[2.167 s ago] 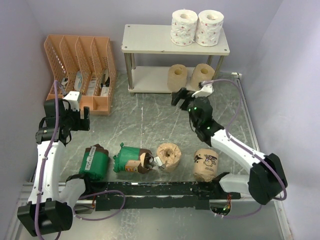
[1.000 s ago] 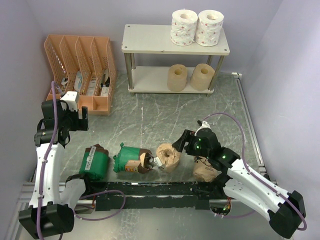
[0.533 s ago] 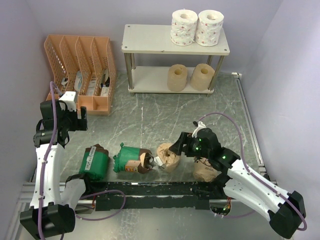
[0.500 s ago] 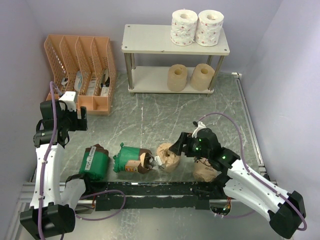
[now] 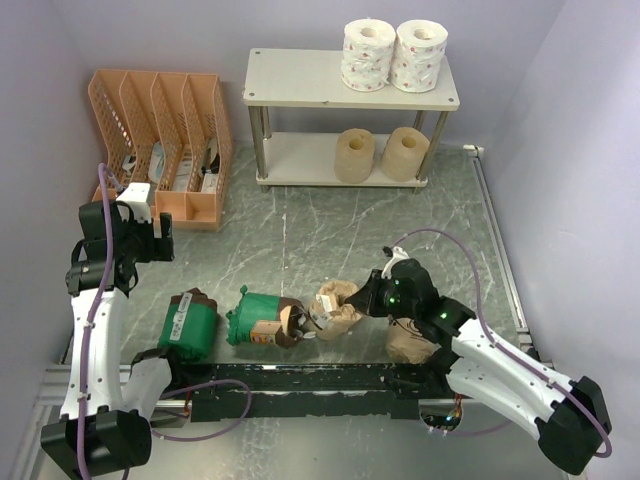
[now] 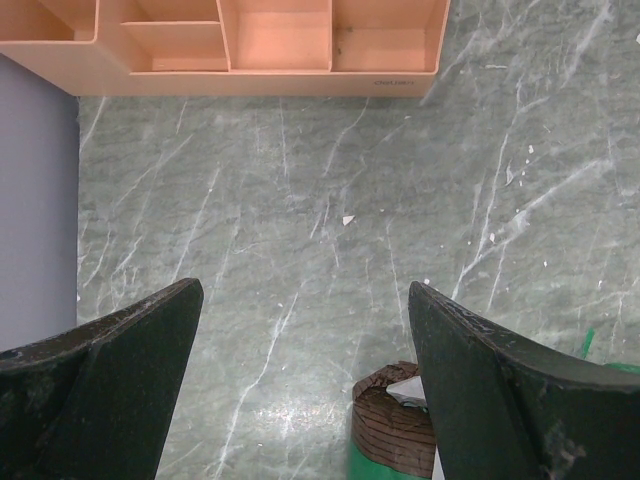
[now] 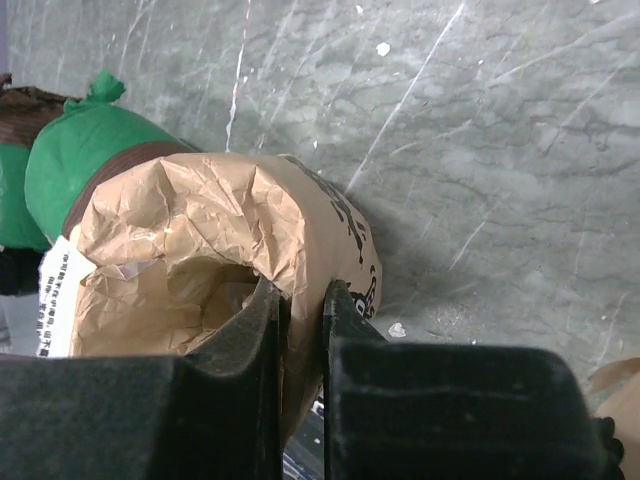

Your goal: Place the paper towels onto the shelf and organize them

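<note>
My right gripper (image 5: 358,303) is shut on the wall of a brown paper-wrapped roll (image 5: 336,306), one finger in its hollow core and one outside; the roll (image 7: 225,250) is tilted up off the floor. A second brown printed roll (image 5: 408,340) stands under my right arm. Two green-wrapped rolls (image 5: 188,323) (image 5: 256,318) lie at the near left. The shelf (image 5: 300,78) holds two white speckled rolls (image 5: 367,55) on top and two tan rolls (image 5: 355,155) on its lower board. My left gripper (image 5: 160,235) is open and empty above bare floor, a green roll's brown end (image 6: 395,430) below it.
An orange perforated file organizer (image 5: 160,140) stands at the far left, its front edge also in the left wrist view (image 6: 230,60). A black rail (image 5: 310,380) runs along the near edge. Purple walls close in both sides.
My right arm came back from the shelf's lower board to the brown roll, shut on its rim and tilted it up toward the green roll. My left arm barely moved.
</note>
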Controlling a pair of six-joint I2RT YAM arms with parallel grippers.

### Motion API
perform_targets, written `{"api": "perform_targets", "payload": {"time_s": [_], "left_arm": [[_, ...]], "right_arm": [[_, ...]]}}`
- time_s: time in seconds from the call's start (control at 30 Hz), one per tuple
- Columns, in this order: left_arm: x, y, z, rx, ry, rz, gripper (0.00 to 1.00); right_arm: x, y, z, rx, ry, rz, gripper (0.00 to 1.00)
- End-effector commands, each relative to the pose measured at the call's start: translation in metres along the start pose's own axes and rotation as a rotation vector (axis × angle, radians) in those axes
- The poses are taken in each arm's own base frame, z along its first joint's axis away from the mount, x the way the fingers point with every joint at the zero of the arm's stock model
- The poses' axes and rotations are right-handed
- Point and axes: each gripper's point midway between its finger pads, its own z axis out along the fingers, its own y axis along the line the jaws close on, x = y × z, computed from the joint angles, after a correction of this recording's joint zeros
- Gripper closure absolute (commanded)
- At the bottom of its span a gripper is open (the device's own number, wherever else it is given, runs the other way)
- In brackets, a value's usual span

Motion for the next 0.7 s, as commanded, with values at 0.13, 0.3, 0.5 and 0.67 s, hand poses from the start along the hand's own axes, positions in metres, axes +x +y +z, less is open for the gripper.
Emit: {"api": "perform_targets", "payload": {"time_s": [0.13,0.3,0.5,0.67], "left_arm": [[-0.007,0.003,-0.002,-0.008,-0.031,-0.007,0.05],[-0.007,0.003,-0.002,-0.008,-0.034,-0.007,0.05],[-0.005,0.003,0.001,-0.003,-0.022,-0.005,0.05],[-0.005,0.002,0.0,-0.002,-0.026,-0.005,0.05]], "right_arm": [[-0.091,0.061,-0.03,-0.057,-0.223,-0.102,1.0],[-0.169,0.102,-0.047,0.034,-0.293,-0.277,1.0],[-0.291,0.164,-0.057,0.159,-0.454,-0.459,1.0],[-0.385,0.208,-0.059,0.209,-0.639,-0.499,1.0]]}}
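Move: The right hand already grips the rim of the brown paper bag; the free left part of the upper shelf lies about 43 cm ahead of it, 13 cm to its left and some 18 cm higher. On that shelf the nearer white roll stands about 43 cm ahead and 3 cm to the right, while a brown roll on the lower shelf is some 42 cm ahead and 1 cm left, about level in height. From the left hand the free shelf part is roughly 35 cm ahead, 28 cm right and 8 cm up. The right hand keeps its pinch on the rim of the brown paper bag and hoists it off the table, first almost straight up and then up and forward towards the shelf, some 33 cm up and about 19 cm forward with a little drift to the left, still going fast at the end. As it climbs, the wrist tips the fingers up by some 35 degrees, from slanting down to pointing nearly level, with the bag carried on their left side and the fingers staying shut. ##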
